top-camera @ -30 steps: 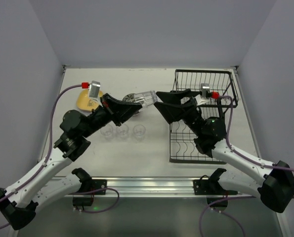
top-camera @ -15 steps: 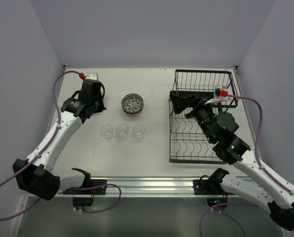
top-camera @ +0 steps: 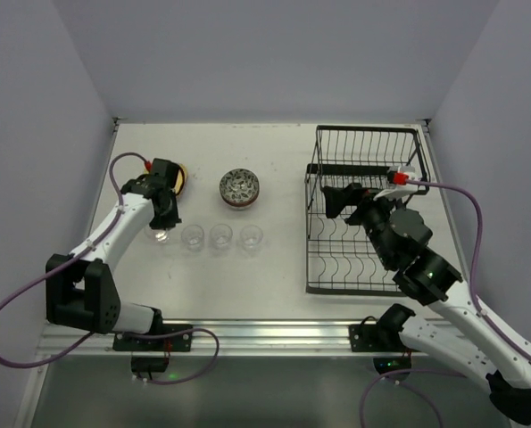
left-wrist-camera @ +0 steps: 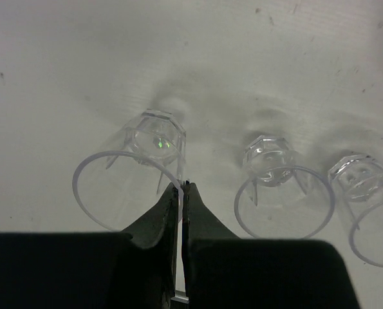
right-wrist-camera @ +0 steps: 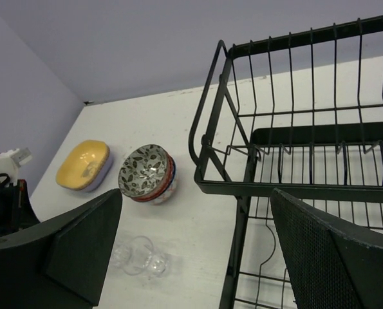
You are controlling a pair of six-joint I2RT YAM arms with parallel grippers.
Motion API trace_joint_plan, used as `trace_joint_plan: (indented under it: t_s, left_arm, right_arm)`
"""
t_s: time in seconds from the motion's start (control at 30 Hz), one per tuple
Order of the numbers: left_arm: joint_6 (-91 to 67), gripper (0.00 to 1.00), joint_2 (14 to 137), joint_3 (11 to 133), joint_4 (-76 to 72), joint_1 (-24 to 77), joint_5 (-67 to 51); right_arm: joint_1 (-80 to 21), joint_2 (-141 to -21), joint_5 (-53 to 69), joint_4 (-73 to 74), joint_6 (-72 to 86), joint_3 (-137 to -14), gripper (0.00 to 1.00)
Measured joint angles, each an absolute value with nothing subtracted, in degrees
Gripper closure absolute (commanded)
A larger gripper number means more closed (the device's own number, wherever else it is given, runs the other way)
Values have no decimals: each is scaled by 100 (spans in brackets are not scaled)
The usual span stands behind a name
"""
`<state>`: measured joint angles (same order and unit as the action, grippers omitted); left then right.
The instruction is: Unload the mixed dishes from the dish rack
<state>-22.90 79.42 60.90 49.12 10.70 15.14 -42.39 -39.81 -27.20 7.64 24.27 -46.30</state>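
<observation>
My left gripper (left-wrist-camera: pixel 183 187) is shut on the rim of a small clear glass (left-wrist-camera: pixel 128 185) whose base is down at the white table. In the top view this glass (top-camera: pixel 161 236) is at the left end of a row with three more glasses (top-camera: pixel 220 234), under my left gripper (top-camera: pixel 163 221). The black wire dish rack (top-camera: pixel 368 267) stands at the right with no dishes visible in it. My right gripper (top-camera: pixel 340 198) hovers over the rack's left side. In the right wrist view it (right-wrist-camera: pixel 196 199) is open and holds nothing.
A stack of patterned bowls (top-camera: pixel 239 187) sits behind the glasses. A yellow plate on a lavender one (right-wrist-camera: pixel 84 165) lies left of the bowls, partly hidden by my left arm in the top view. The rack's upper shelf (right-wrist-camera: pixel 288 187) rises beside my right gripper.
My left arm swung from the centre to the left and came down with the glass to the row's left end. My right arm drew back over the rack.
</observation>
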Motion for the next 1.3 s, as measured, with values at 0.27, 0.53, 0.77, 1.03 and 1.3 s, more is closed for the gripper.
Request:
trace_joint_plan:
  t_s: [0.27, 0.53, 0.77, 1.03, 1.3]
  left_arm:
    - [-2231, 100, 8305, 5734, 4899, 1061, 1173]
    - [-2163, 99, 8366, 5736, 4853, 1061, 1055]
    - [-2139, 73, 8368, 5736, 4847, 1061, 1044]
    - [-2137, 38, 7719, 5774, 4849, 1061, 1059]
    - [-2029, 0, 4991, 6134, 4541, 1063, 1227]
  right_arm:
    - [-4193, -3922, -2858, 869, 2239, -4574, 1]
    - [-4167, -3924, -2926, 897, 2158, -4571, 1]
    - [-4160, -3935, -2923, 910, 2152, -4571, 1]
    - [-4156, -3927, -2895, 1085, 2150, -4580, 1]
    - [-4156, -3522, -2908, 2703, 2165, -5288, 1]
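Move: The fourth glass is already pinched by its rim in my left hand. Its free spot on the table is about 6 cm below the fingers, 2 cm left and 1 cm back. The nearest standing glass is some 8 cm right of that spot and level with it, the middle glass about 15 cm right. The yellow dish lies roughly 14 cm ahead and 2 cm left of my left hand. From my right hand the spot is around 43 cm left, 1 cm ahead and 28 cm lower. My left hand sinks about 4 cm and eases 2 cm back to set the glass down at the left end of the row, waits there briefly, then opens wide off the rim and climbs some 18 cm while the fingers tip up to point farther forward. Late on, my empty, open right hand backs off a few centimetres right and back. ##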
